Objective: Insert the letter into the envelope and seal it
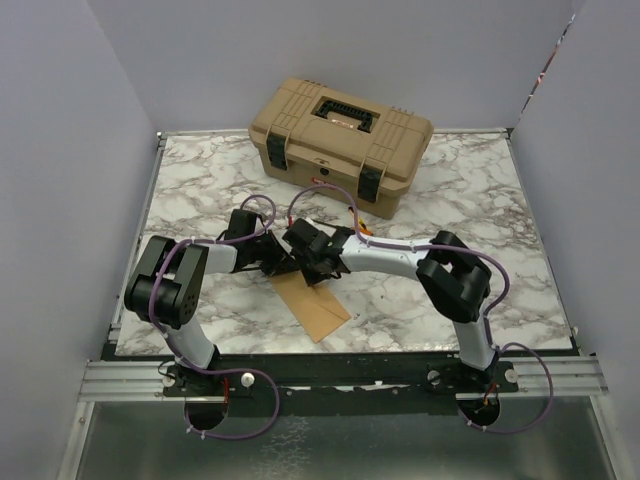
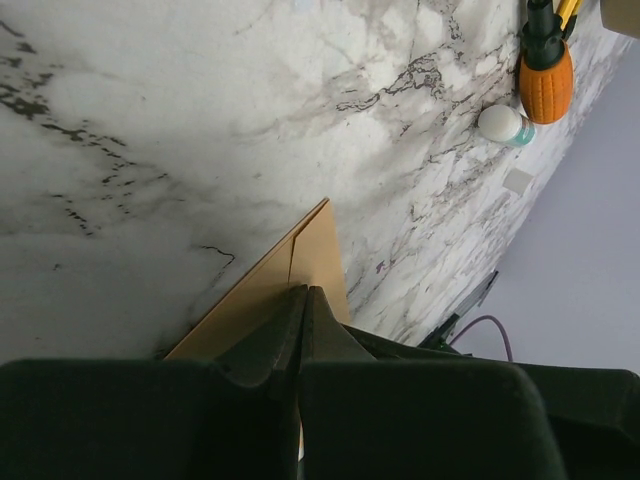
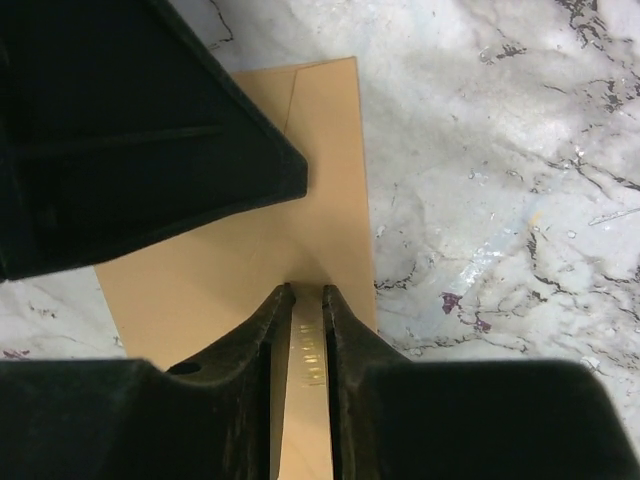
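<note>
The brown envelope [image 1: 315, 308] lies flat on the marble table [image 1: 450, 200], in front of both arms. My left gripper [image 1: 282, 268] is shut, and its tips [image 2: 305, 290] rest on the envelope [image 2: 315, 255] near a seam line. Beside it, my right gripper [image 1: 305, 272] stands over the same end. Its jaws [image 3: 308, 292] are a narrow gap apart above the envelope [image 3: 230, 250]. A paler, glossy strip of paper shows in that gap. I cannot tell whether the strip is the flap or the letter. No separate letter sheet is visible. The left gripper [image 3: 150, 130] fills the upper left of the right wrist view.
A tan toolbox [image 1: 340, 140] with black latches stands at the back of the table. An orange object [image 2: 545, 85] and a small white and teal cap [image 2: 505, 125] lie further out on the marble. Grey walls close in the left, right and back.
</note>
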Action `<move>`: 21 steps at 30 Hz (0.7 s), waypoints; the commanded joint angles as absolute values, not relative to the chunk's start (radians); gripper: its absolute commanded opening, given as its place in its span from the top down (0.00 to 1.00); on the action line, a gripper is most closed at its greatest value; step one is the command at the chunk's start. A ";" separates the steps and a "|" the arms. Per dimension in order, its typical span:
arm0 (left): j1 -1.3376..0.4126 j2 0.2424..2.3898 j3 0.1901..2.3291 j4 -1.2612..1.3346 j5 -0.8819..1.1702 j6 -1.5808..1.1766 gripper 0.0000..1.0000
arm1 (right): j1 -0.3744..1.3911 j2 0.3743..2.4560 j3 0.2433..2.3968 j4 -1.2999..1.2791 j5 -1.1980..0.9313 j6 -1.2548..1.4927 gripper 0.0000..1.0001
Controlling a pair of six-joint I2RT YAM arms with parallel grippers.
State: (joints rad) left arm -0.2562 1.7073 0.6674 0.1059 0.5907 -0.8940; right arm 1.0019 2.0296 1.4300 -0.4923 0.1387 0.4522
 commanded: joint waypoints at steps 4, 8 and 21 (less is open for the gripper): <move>-0.252 1.789 0.637 -0.028 0.434 -0.839 1.00 | 1.057 2.011 1.329 -0.548 0.098 0.378 0.75; -0.252 1.796 0.637 -0.028 0.437 -0.827 1.00 | 1.089 2.005 1.282 -0.598 0.110 0.371 0.75; -0.252 1.799 0.621 -0.022 0.427 -0.816 1.00 | 1.095 1.967 1.143 -0.668 0.174 0.426 0.85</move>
State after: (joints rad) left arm -0.2485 1.7226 0.6785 0.1055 0.6132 -0.8932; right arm 1.0813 1.9030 1.2304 -0.4465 0.1532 0.4068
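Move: The envelope lies flat under both hands, its middle about 3 cm back and 1 cm right of the right fingertips, practically at their level. The glue stick lies about 9 cm ahead and 11 cm right of that hand, with the screwdriver handle just beyond, 12 cm ahead and 12 cm right. From the left hand, which pins the envelope nearer its far end, its middle is some 7 cm back and 3 cm right. Drawing back towards the robot by about 5 cm, then veering a couple of centimetres to the right as it slows, the right hand strokes its nearly shut fingertips along the envelope towards the near end, away from the left fingers. It stays low and turns slightly counter-clockwise. The left hand stays in place, shut fingertips still pressing down on the envelope. ##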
